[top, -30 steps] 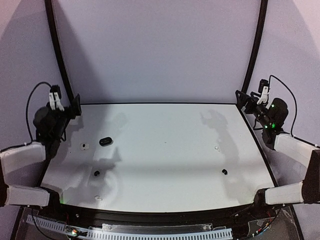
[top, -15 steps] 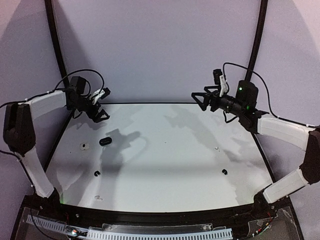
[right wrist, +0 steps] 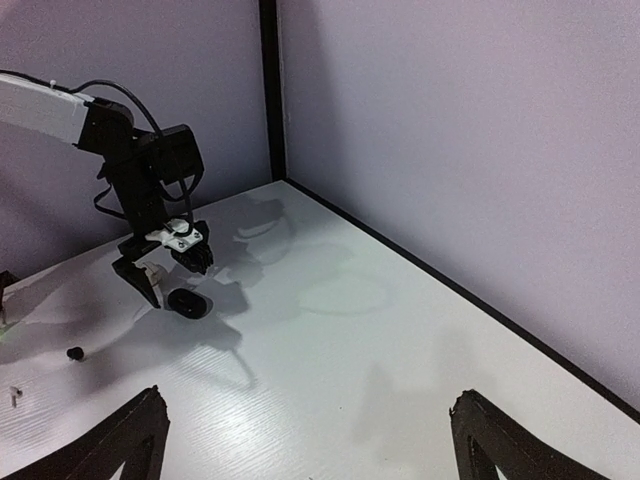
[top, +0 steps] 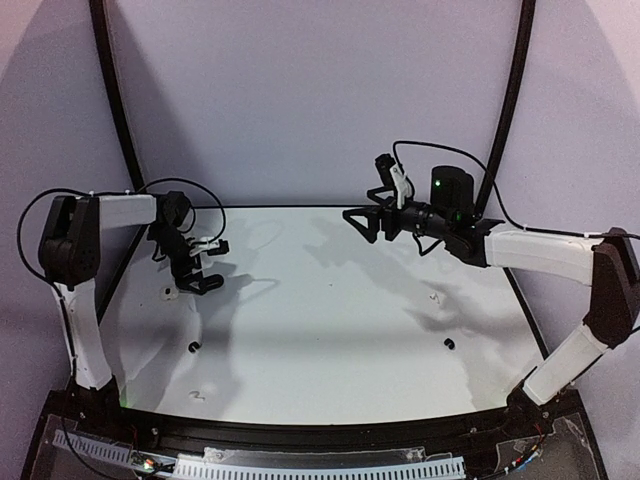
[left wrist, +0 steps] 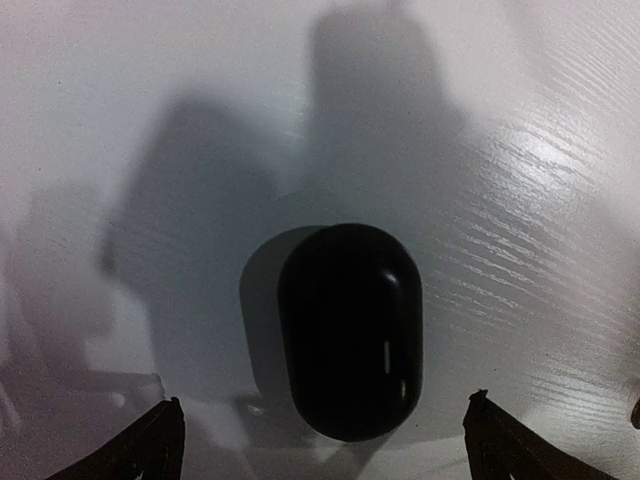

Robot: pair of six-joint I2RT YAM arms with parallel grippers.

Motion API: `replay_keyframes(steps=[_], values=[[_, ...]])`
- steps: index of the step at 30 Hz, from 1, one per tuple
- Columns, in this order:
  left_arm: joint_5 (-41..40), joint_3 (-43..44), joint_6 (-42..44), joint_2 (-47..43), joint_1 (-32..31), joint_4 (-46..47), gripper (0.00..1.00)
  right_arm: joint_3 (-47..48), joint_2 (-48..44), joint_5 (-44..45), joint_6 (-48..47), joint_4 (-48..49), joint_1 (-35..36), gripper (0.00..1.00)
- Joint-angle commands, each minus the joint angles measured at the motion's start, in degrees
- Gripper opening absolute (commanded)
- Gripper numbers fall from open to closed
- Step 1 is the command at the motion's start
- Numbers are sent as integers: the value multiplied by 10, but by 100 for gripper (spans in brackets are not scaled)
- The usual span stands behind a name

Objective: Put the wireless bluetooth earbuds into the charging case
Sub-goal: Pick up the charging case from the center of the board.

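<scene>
The black oval charging case lies closed on the white table, directly under my left gripper, whose jaws stand open on either side of it without touching. From the right wrist view the case sits just below that left gripper. In the top view the left gripper mostly covers the case. Two black earbuds and two white ones lie loose on the table. My right gripper hovers open and empty high over the far middle, its own view looking across the table.
A small pale bit lies near the front left edge of the white table. Purple walls with black corner posts close off the back and sides. One black earbud also shows in the right wrist view.
Both arms swung in from the table's sides. The left gripper came forward and down over the black case; the right gripper moved left over the far middle. Both stayed open.
</scene>
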Motion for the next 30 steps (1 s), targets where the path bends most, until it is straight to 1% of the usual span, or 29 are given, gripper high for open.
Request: replay_keyframes(steps=[1, 4, 6, 7, 9, 11, 13, 15, 18, 19, 22, 23, 25, 27, 30], values=[[-14, -27, 14, -14, -4, 13, 97, 22, 14, 12, -9, -3, 10, 99], [-23, -48, 7, -13, -11, 32, 89, 27, 20, 13, -6, -4, 12, 99], [-25, -52, 5, -11, -16, 37, 85, 30, 24, 13, -6, -5, 13, 99], [-23, -54, 4, -10, -18, 42, 80, 33, 27, 14, -6, -7, 15, 99], [-19, -53, 1, -10, -19, 44, 76, 37, 31, 16, -7, -14, 16, 98], [-16, -50, 0, -10, -20, 44, 68, 41, 34, 20, -8, -23, 17, 99], [-12, -47, -5, -10, -20, 45, 59, 45, 36, 24, -9, -32, 19, 99], [-5, -43, -9, -10, -21, 45, 55, 44, 37, 25, -9, -35, 20, 99], [5, -38, -17, -10, -24, 47, 42, 44, 37, 27, -7, -36, 21, 99], [8, -37, -18, -11, -25, 47, 39, 44, 38, 27, -6, -36, 21, 99], [20, -27, -28, -13, -27, 49, 21, 48, 37, 29, 0, -39, 22, 99], [25, -25, -29, -17, -28, 49, 19, 49, 39, 30, 4, -39, 23, 99], [29, -22, -33, -27, -31, 57, 9, 53, 42, 35, 12, -41, 22, 99], [31, -20, -35, -44, -36, 62, 3, 63, 49, 41, 43, -45, 23, 99], [33, -23, -38, -103, -54, 92, 1, 109, 72, 41, 98, -70, 25, 99]])
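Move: My left hand hovers open just over the charging case, whose middle is about 1 cm back, 2 cm to the right and 3 cm below. At about that same depth below the hand, the black earbud is some 13 cm back of the case and 2 cm left of it, and a small pale piece sits about 10 cm left of the case and 2 cm nearer me. From my right hand the case is about 32 cm left, level in reach and 27 cm below. My left hand sinks about 2 cm over the case, easing 1 cm back, then closes from wide open while creeping right, until the fingertips pinch the case by its near and far sides, on its left half. Keeping that grip, it starts lifting, about 1 cm up and still drifting right, fingers pointing down throughout. ##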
